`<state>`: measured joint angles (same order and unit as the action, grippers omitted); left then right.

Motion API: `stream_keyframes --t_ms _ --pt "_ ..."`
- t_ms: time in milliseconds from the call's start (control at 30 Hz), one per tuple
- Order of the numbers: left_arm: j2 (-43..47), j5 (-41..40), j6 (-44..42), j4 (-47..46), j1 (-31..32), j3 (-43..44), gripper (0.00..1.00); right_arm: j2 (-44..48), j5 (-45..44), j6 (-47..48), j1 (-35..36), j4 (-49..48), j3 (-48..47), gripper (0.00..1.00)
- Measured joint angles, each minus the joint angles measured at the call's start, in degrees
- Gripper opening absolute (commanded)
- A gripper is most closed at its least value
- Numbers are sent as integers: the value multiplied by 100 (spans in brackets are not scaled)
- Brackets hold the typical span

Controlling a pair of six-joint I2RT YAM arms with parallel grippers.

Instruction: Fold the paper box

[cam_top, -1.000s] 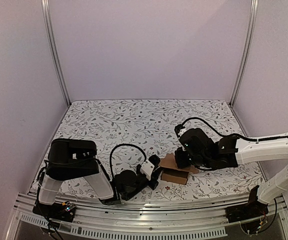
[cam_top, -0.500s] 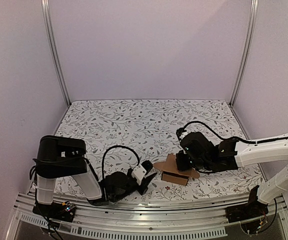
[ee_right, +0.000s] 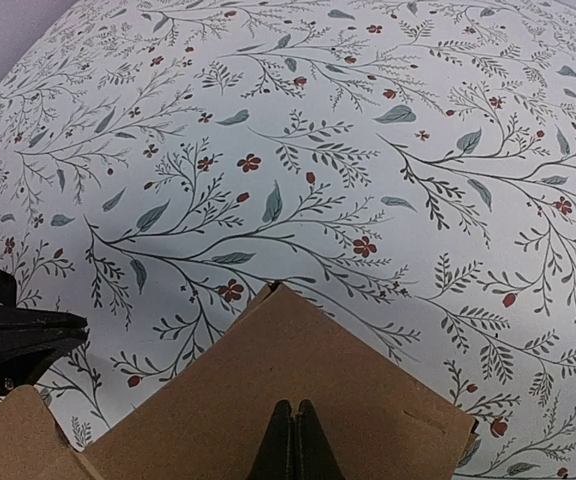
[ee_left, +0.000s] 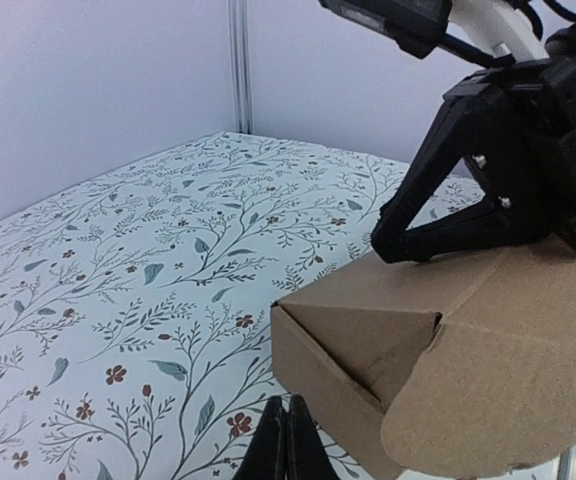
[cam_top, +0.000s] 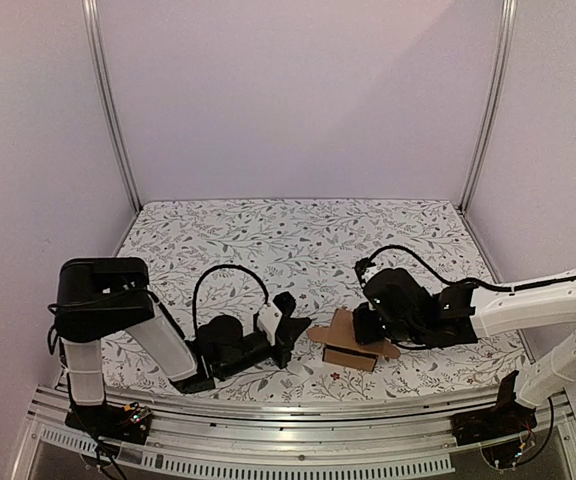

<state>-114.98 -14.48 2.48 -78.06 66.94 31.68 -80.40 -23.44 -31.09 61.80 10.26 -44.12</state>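
Observation:
The paper box (cam_top: 351, 347) is a brown cardboard box lying on the floral table cover near the front, with a rounded flap (ee_left: 508, 400) sticking out loose on its left side. My right gripper (cam_top: 368, 326) is shut and its tips rest on the box's flat lid (ee_right: 268, 370); nothing is between them. The left wrist view shows those black fingers (ee_left: 438, 235) pressing the lid from above. My left gripper (ee_left: 286, 440) is shut and empty, low over the table just short of the box's left wall (ee_left: 328, 375). In the top view, the left gripper (cam_top: 290, 335) sits to the box's left.
The floral table cover (cam_top: 268, 250) stretches back to lilac walls with metal posts (cam_top: 108, 110) at the corners. A metal rail (cam_top: 298, 410) runs along the near edge. The left arm's cable (cam_top: 230, 275) loops over the table.
The left arm has pulled back leftward away from the box, and its jaws have closed. The right gripper has stayed on the lid; the box's left flap has dropped flatter.

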Motion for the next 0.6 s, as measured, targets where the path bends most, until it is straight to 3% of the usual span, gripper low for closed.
stream_keyframes --t_ms 367,600 --pt "22 1775 435 389 -269 402 0 125 -9 -70 0 -96 157 0" --pt "22 2756 586 1342 -348 890 0 129 -11 -70 2 -83 157 0"
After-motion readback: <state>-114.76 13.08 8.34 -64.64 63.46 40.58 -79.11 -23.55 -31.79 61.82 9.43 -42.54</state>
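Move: The rounded left tab of the box lid lies about 4 cm to the left hand's right, 2 cm back and 2 cm below. The box body sits beyond it, its middle some 8 cm right, 3 cm back and 4 cm down. From the right hand, whose shut tips already rest on the lid, that tab is roughly 7 cm left and 1 cm ahead, slightly lower; the lid's right tab is about 7 cm right and 2 cm back. Sweeping right and back, the left hand carries its shut fingertips about 6 cm towards the box's open left end, rising barely a centimetre on the way and sinking again. It turns some 25 degrees clockwise, tips slightly down, and comes up against the left tab where it meets the lid. The right hand stays nearly in place, shut tips resting on the lid. ##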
